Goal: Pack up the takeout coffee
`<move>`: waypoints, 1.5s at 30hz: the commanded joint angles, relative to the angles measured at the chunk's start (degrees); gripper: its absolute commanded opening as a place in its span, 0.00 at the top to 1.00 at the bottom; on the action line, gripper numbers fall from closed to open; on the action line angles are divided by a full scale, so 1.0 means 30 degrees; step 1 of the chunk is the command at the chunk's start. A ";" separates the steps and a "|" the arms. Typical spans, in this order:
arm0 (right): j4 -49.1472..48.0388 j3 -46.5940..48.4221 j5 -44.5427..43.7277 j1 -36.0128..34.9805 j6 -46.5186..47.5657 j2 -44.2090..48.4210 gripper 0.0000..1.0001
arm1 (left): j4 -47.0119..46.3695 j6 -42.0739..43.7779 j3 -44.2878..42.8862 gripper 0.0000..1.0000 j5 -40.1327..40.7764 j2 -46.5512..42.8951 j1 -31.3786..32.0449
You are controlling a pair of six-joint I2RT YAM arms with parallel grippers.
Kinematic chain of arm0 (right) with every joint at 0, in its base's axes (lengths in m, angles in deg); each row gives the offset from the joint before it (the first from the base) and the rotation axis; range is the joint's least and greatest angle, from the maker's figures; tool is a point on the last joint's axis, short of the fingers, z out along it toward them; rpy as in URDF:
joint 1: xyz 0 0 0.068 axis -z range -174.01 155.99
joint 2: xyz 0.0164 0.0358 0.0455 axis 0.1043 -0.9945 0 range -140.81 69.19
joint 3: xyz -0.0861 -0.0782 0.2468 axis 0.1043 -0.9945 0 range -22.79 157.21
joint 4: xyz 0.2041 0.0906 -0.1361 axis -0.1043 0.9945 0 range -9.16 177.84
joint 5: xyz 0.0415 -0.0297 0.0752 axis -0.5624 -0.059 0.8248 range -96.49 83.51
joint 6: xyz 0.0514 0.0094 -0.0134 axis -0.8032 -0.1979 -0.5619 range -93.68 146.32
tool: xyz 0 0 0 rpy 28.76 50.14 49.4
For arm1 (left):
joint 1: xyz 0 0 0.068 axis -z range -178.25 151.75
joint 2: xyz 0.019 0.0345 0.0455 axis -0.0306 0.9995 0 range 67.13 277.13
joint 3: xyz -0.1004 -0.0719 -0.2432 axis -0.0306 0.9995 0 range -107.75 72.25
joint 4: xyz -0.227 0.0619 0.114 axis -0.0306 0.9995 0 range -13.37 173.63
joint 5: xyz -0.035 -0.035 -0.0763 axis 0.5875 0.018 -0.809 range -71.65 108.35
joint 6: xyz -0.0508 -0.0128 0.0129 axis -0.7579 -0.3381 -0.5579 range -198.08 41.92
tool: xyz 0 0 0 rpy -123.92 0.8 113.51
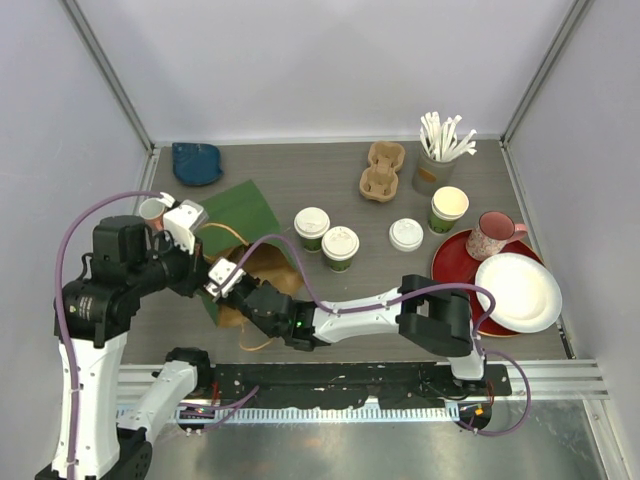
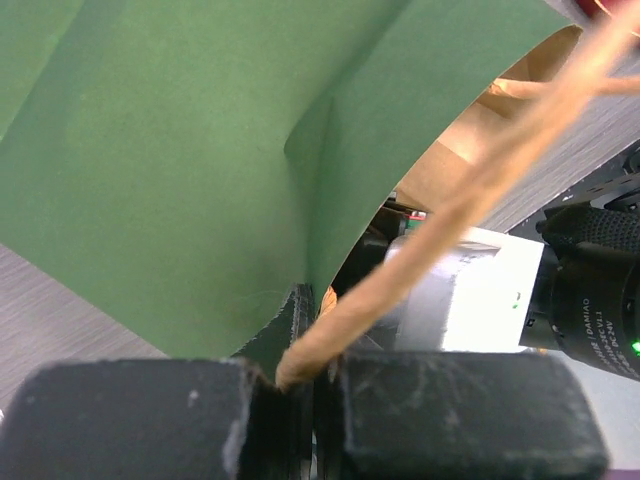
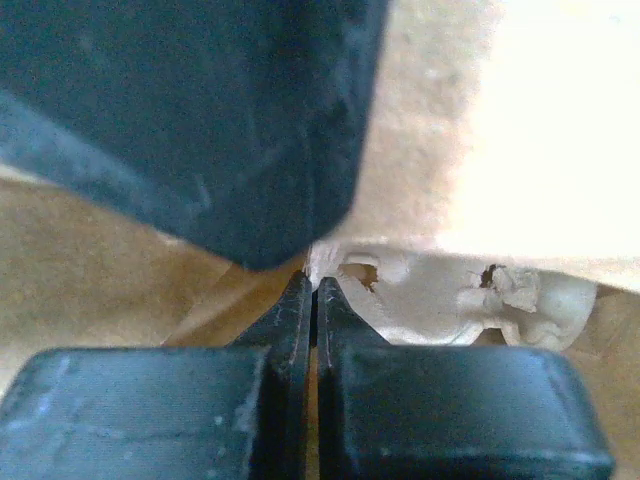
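Two lidded dark-green cups of takeout coffee (image 1: 311,228) (image 1: 340,247) stand mid-table, apart from both arms. A green paper bag (image 1: 240,212) with a brown inside lies on its side at the left. My left gripper (image 1: 200,240) (image 2: 305,335) is shut on the bag's twisted paper handle (image 2: 450,210), and the green bag wall (image 2: 180,150) fills its view. My right gripper (image 1: 220,285) (image 3: 315,290) reaches into the bag's mouth. It is shut on the thin brown paper edge (image 3: 100,260) beside a white glue patch (image 3: 450,295).
A loose white lid (image 1: 406,234), a lidless green cup stack (image 1: 448,209), a pink mug (image 1: 490,235) on a red plate (image 1: 450,268) and a white plate (image 1: 517,292) sit right. A cardboard cup carrier (image 1: 382,170) and stirrer cup (image 1: 435,160) stand behind. A blue object (image 1: 196,163) lies back left.
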 commanded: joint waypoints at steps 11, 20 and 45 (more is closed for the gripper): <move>0.0549 0.4645 0.1963 0.1859 0.1366 -0.2991 0.99 | 0.0390 -0.1791 -0.1678 1.00 -0.5402 0.0948 0.0012; -0.3512 0.2582 0.0878 0.2624 0.2057 -0.2762 0.99 | 0.0074 -0.2171 -0.2852 1.00 -0.3981 0.0891 -0.0165; -0.4839 0.3391 0.1083 0.3180 0.3114 -0.2434 0.99 | -0.0166 -0.3901 -0.4311 1.00 -0.5053 0.1563 -0.0282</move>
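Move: The takeout bag hangs between both shut grippers, its middle about 8 cm ahead, 8 cm right and 6 cm below the left hand. From the right hand, the bag's middle is roughly 5 cm ahead, 6 cm right and 2 cm higher. The near lidded cup stands some 12 cm ahead, 17 cm right and 16 cm below the right hand; the second cup, about 9 cm ahead, 23 cm right and equally low. Up and forward, both hands heave the bag with fingers kept shut. The left, still pinching the rim beside a handle, surges forward, then draws most of that back while rising, ending about 5 cm higher and slightly right. The right, still in the bag's mouth, goes forward and up, dips and swings right, then lifts again to end some 5 cm higher and farther out, tipped upward. ##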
